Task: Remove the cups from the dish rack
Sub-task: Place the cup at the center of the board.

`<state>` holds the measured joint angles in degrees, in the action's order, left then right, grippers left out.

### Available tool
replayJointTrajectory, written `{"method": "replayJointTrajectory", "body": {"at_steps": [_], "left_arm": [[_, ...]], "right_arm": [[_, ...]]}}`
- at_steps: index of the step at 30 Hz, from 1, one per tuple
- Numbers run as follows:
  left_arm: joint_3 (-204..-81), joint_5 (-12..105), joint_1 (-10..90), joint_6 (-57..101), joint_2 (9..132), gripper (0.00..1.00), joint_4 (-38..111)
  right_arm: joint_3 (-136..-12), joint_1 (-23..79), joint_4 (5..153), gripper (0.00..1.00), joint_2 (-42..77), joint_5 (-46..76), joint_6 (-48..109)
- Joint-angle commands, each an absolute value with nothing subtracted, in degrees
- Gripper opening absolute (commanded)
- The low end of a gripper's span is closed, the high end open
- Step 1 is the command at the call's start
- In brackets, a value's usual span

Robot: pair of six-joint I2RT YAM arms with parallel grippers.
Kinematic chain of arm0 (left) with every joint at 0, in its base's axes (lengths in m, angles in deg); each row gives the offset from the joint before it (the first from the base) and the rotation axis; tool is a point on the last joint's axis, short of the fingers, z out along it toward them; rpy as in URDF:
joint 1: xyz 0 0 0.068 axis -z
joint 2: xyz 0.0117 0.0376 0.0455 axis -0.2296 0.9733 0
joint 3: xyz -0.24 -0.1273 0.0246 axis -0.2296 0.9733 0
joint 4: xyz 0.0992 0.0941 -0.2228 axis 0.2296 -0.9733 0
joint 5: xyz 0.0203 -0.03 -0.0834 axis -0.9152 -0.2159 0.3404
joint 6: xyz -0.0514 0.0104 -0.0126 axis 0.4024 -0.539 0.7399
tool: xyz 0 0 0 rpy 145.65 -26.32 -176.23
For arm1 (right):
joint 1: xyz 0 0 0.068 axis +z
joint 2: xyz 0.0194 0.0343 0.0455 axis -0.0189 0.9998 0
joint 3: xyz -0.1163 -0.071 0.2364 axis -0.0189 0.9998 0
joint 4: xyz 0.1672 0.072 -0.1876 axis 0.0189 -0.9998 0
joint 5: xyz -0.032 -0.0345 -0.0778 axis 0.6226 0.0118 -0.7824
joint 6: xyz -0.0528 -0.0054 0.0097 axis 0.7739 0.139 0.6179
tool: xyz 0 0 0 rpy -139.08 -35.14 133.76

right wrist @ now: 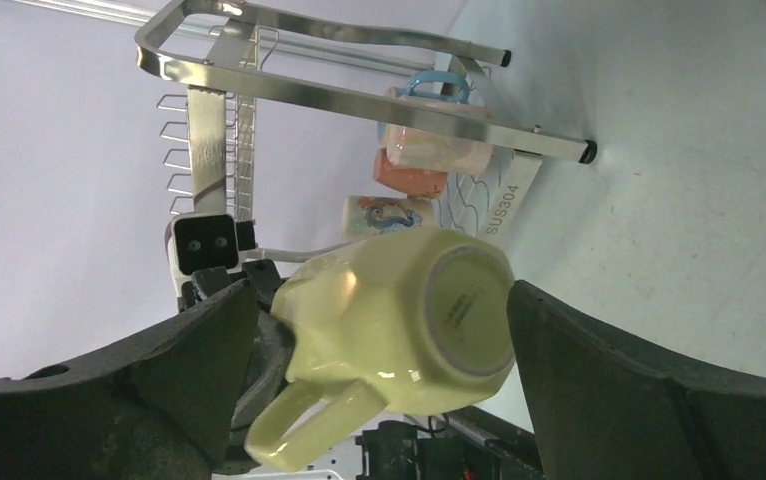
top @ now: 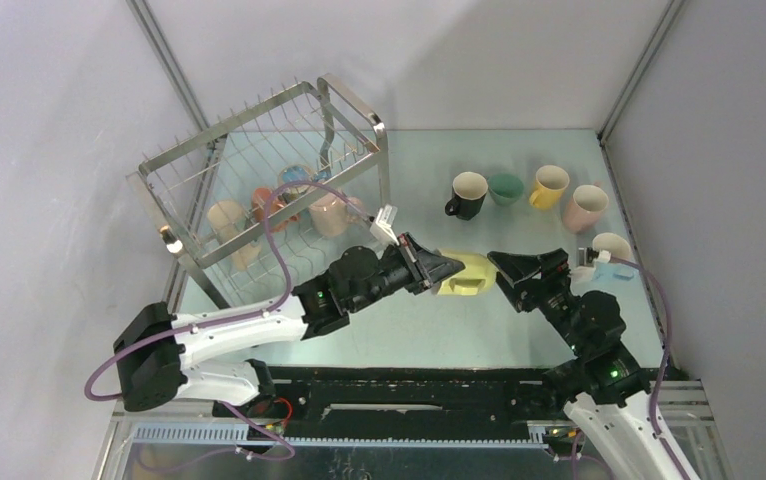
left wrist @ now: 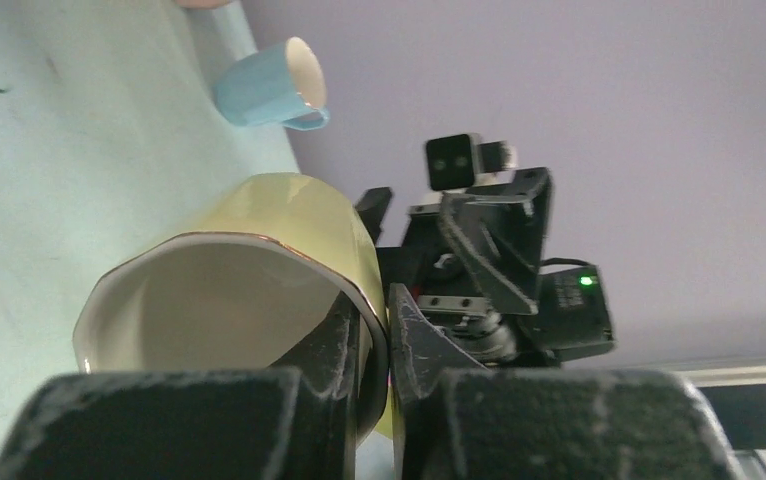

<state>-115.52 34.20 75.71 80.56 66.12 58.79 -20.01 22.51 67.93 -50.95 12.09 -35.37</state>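
A lime cup [top: 466,273] [left wrist: 259,250] [right wrist: 399,320] hangs on its side above the middle of the table. My left gripper [top: 444,268] [left wrist: 389,310] is shut on its rim, one finger inside and one outside. My right gripper [top: 509,265] [right wrist: 379,290] is open, its fingers on either side of the cup's base without touching it. The dish rack [top: 259,170] [right wrist: 309,85] stands at the far left. It holds a beige cup [top: 227,218], an orange-red one [top: 264,203], a light blue one [top: 297,180] and a pink one [top: 331,213].
Upright on the table at the far right are a black cup [top: 468,194], a green cup [top: 505,187], a yellow cup [top: 549,186] and a pink cup [top: 585,208]. A light blue cup [top: 611,258] [left wrist: 264,85] sits just behind my right arm.
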Motion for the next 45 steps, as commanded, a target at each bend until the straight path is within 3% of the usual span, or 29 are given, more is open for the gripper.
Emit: {"method": "replayJointTrajectory", "body": {"at_steps": [1, 13, 18, 25, 45], "left_arm": [[-122.35, 32.39, 75.32, 73.49, 63.96, 0.0, 58.22], [-136.22, 29.37, 75.52, 53.93, 68.73, 0.0, 37.18], [-146.22, 26.14, 75.59, 43.86, 74.72, 0.0, 24.01], [-161.77, 20.73, 75.52, 31.39, 86.81, 0.0, 7.64], [-180.85, 19.34, 68.01, 20.3, 111.01, 0.0, 0.42]], "right_arm": [[-24.87, 23.06, 61.98, 1.0, -49.97, 8.56, -31.51], [-40.44, 23.44, 43.1, 1.0, -43.57, -0.38, -20.67], [-49.38, 23.44, 36.45, 1.0, -36.91, -0.33, -15.5], [-52.67, 23.35, 32.86, 1.0, -37.16, -1.74, -13.97], [-55.31, 23.26, 26.6, 1.0, -41.38, 0.04, -12.76]]}}
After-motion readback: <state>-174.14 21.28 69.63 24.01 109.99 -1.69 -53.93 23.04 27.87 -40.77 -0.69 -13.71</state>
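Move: The board's centre, where the held yellow-green cup should go, lies about 18 cm ahead of my left hand and 22 cm below it. The black mug stands some 31 cm ahead and 10 cm right, the green cup 34 cm ahead and 20 cm right. The rack's right foot is about 18 cm ahead and 9 cm left. From my empty right hand that centre is roughly 16 cm ahead, 9 cm left and 19 cm down. Still pinching the cup by its rim, I swing my left hand forward about 15 cm towards the black mug and down some 13 cm, most of the sinking late, while the wrist rolls roughly 75 degrees so that the sideways fingers tip to point steeply down. My open right hand backs off to its right and a little up and back, about 8 cm, rolling its left side down. ##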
